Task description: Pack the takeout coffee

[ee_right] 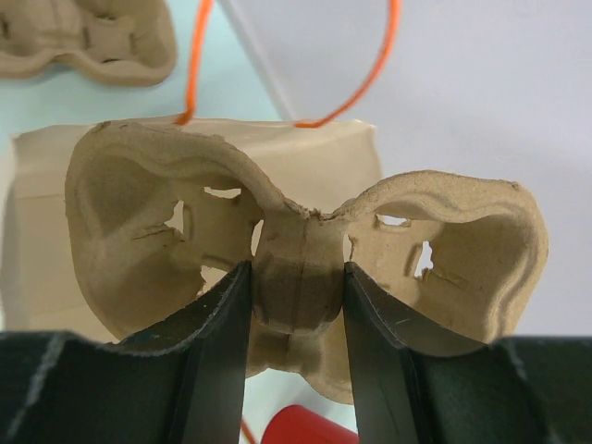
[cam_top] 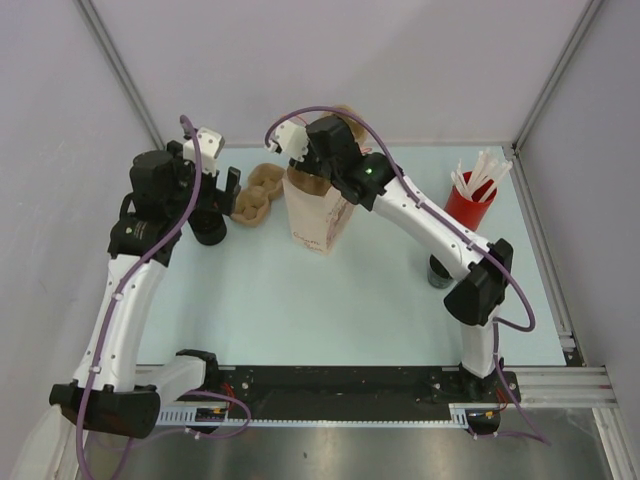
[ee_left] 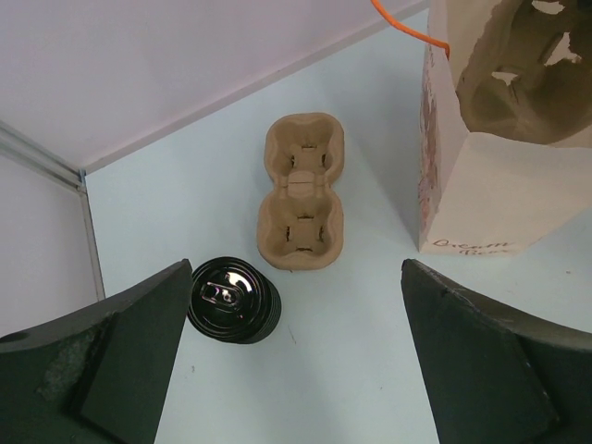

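The takeout coffee (ee_left: 231,301), a short black cup with a ribbed side and a black lid, stands on the table beside my left gripper's left finger (ee_left: 111,361), apart from it. My left gripper (ee_left: 296,277) hangs open above the table with nothing between its fingers; in the top view the left gripper (cam_top: 212,195) is at the table's left. My right gripper (ee_right: 296,277) is shut on the middle bridge of a brown pulp cup carrier (ee_right: 444,240). It holds the carrier (ee_left: 527,74) upright at the mouth of the paper bag (cam_top: 318,215).
A second pulp carrier (ee_left: 301,190) lies flat between the coffee and the bag (ee_left: 481,185). A red cup of white sticks (cam_top: 468,205) stands at the right. Another black cup (cam_top: 438,272) is partly hidden by the right arm. Walls close the back and sides.
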Tool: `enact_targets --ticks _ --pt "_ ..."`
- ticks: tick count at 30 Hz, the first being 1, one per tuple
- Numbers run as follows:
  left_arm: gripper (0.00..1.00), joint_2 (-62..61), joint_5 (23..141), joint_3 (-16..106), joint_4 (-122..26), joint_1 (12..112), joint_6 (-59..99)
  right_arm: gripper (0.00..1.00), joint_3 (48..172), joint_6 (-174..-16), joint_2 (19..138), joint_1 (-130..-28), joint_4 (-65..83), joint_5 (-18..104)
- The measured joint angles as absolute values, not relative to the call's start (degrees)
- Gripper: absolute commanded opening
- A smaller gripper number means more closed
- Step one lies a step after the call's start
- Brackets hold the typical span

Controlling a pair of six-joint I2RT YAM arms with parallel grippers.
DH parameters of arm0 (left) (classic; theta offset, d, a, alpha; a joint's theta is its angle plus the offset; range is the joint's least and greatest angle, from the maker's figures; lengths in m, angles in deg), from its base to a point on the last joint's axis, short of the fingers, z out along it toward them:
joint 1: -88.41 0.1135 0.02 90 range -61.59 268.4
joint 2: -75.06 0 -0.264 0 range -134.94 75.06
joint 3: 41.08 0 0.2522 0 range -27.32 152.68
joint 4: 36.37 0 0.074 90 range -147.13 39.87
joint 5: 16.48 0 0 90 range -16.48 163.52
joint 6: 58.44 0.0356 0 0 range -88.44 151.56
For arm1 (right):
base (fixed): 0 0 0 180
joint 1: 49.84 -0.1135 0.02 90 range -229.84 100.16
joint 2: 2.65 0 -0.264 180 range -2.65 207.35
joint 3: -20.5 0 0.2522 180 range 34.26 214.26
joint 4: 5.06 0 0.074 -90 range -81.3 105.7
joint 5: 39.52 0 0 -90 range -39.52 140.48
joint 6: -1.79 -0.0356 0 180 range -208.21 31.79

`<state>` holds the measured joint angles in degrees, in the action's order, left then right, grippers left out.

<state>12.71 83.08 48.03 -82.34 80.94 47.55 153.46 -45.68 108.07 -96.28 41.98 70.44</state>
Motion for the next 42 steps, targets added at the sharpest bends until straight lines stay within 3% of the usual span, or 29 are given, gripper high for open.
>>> enact_targets --ticks 11,20,29,42 --pt "0.99 13.9 83.1 46.2 -82.1 81.1 47.5 0.39 164.0 -50.9 114.2 -95.4 52.7 62.4" --pt "0.99 13.5 83.2 47.0 -82.3 81.2 47.0 0.39 165.5 -56.2 116.1 -90.3 57.5 53.5" --pt "1.00 3.0 86.9 59.7 -82.6 81.2 46.6 0.39 165.2 -57.6 116.1 -87.6 57.8 47.3" --pt "0.99 -10.3 94.1 67.3 -79.6 81.3 41.4 0.39 165.5 -54.9 116.1 -89.5 56.8 46.2"
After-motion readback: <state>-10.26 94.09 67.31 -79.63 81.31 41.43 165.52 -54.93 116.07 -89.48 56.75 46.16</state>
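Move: My right hand still pinches a cup holder by its bridge, over the paper bag; the bag's opening is centred some 6 cm below that hand and 2 cm to its left. The orange handle at the bag's left is about 6 cm ahead and 6 cm left; the second holder, on the table, is about 13 cm ahead and 15 cm left. From my open left hand that handle is roughly 12 cm ahead and 12 cm right, the second holder about 20 cm ahead and 4 cm right on the table, and the black cup 12 cm ahead and 7 cm left. With my right hand I lower the pinched holder about 5 cm into the bag's opening, tipping the fingers some 20 degrees farther down to bring it level with the rim, then ease up barely a centimetre without letting go. Halfway through, my open left hand sets off forward some 9 cm and a little right, up first and then down, towards the orange handle, touching nothing yet. ##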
